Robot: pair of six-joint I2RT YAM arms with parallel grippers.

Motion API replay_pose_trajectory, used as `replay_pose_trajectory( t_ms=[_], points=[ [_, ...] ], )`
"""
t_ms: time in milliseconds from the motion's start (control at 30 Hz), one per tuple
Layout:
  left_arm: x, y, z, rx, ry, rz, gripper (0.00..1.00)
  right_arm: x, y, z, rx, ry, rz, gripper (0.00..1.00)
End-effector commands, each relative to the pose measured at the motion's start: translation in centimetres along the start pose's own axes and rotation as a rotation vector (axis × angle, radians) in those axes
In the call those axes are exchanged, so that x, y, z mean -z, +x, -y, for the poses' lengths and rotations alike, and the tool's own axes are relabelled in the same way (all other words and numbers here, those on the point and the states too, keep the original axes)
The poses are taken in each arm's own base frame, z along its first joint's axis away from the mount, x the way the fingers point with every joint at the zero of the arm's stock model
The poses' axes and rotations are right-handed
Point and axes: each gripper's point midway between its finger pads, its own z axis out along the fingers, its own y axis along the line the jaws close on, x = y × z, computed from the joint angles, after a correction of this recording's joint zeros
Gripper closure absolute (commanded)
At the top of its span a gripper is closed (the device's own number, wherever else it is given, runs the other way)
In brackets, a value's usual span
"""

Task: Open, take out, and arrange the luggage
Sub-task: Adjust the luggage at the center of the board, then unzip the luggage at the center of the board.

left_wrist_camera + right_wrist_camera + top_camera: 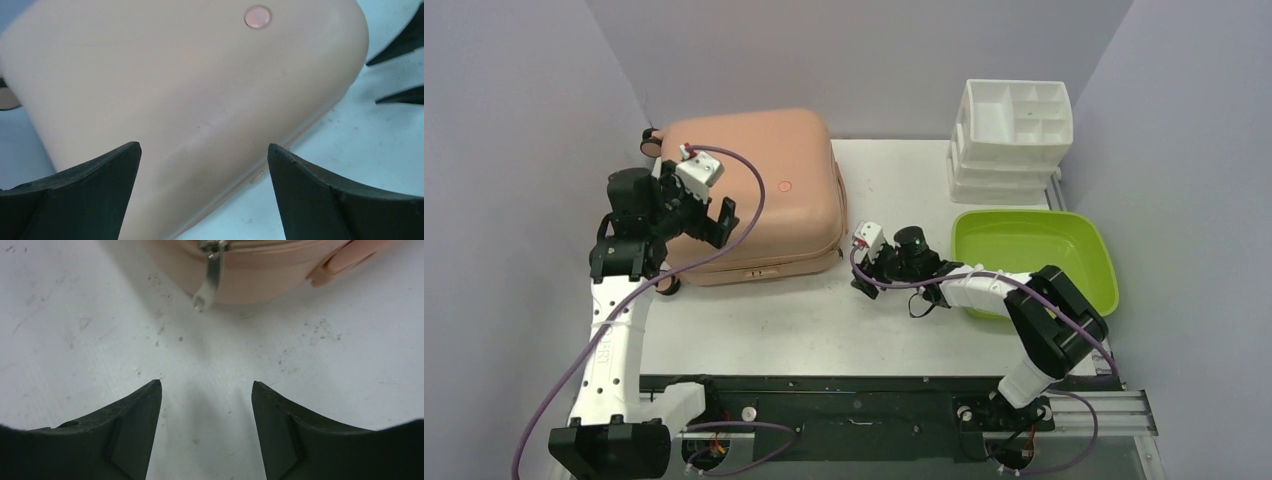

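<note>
The luggage (754, 180), a salmon-pink hard-shell suitcase, lies flat and closed at the back left of the table. My left gripper (714, 222) hovers open over its near-left part; in the left wrist view the pink shell (190, 90) fills the space beyond the gripper (205, 146), which holds nothing. My right gripper (862, 280) is low over the table just off the suitcase's near-right corner. It is open (206, 383), with only bare table between its fingers. Ahead of it a silver zipper pull (207, 287) hangs from the suitcase's seam (260, 270), a short gap away.
A lime-green tray (1084, 250) sits at the right, under my right arm's forearm. A stack of white compartmented organizers (1014, 125) stands at the back right. Grey walls close in the left, back and right. A dark caster wheel (652, 140) sticks out at the suitcase's far-left corner.
</note>
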Motion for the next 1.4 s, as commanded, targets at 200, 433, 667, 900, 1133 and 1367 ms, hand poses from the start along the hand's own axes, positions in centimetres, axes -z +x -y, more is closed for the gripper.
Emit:
replay_pose_trajectory(
  t_ms=[200, 433, 667, 900, 1133, 1367],
  points=[
    [0.5, 4.7, 4.7, -0.051, 0.172, -0.035, 0.04, -1.6, -9.6, 2.8, -0.084, 0.037, 0.387, 0.38],
    [-0.1, 5.9, 5.7, -0.024, 0.198, -0.015, 0.04, -2.4, -10.0, 2.3, -0.141, -0.016, 0.416, 0.46],
    [-0.4, 7.6, 6.5, -0.015, 0.222, -0.041, 0.04, -2.8, -9.4, 3.6, -0.142, 0.03, 0.396, 0.95],
    [-0.1, 8.0, 6.5, -0.033, 0.215, -0.056, 0.04, -0.4, -6.7, 7.9, -0.063, 0.309, 0.167, 1.0],
    [0.4, 8.9, 6.4, -0.061, 0.191, -0.073, 0.04, 1.6, -5.9, 14.5, -0.031, 0.558, -0.008, 1.0],
    [1.2, 8.5, 5.2, -0.109, 0.121, -0.082, 0.04, -0.4, -7.4, 17.9, -0.053, 0.551, -0.022, 1.0]
  ],
)
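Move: The zipper pull at the luggage's near right corner is about 4 cm ahead of the right gripper, 4 cm to its left and 3 cm above it. The side handle is some 14 cm farther out than the pull and level with it left to right; the front latch is roughly 4 cm ahead of the right gripper and 23 cm to its left. From the left gripper, high over the luggage, the pull lies about 22 cm right, level in reach and 20 cm below. Bring the half-open right gripper about 4 cm each forward, left and up to the luggage's corner, tipping the fingers up, and shut it on the zipper pull. Keep it pinched and drag it forward, some 9 cm, and rightward towards the side handle, turning clockwise and tipping back down. Meanwhile lower the open left gripper and draw it back towards the near edge. ##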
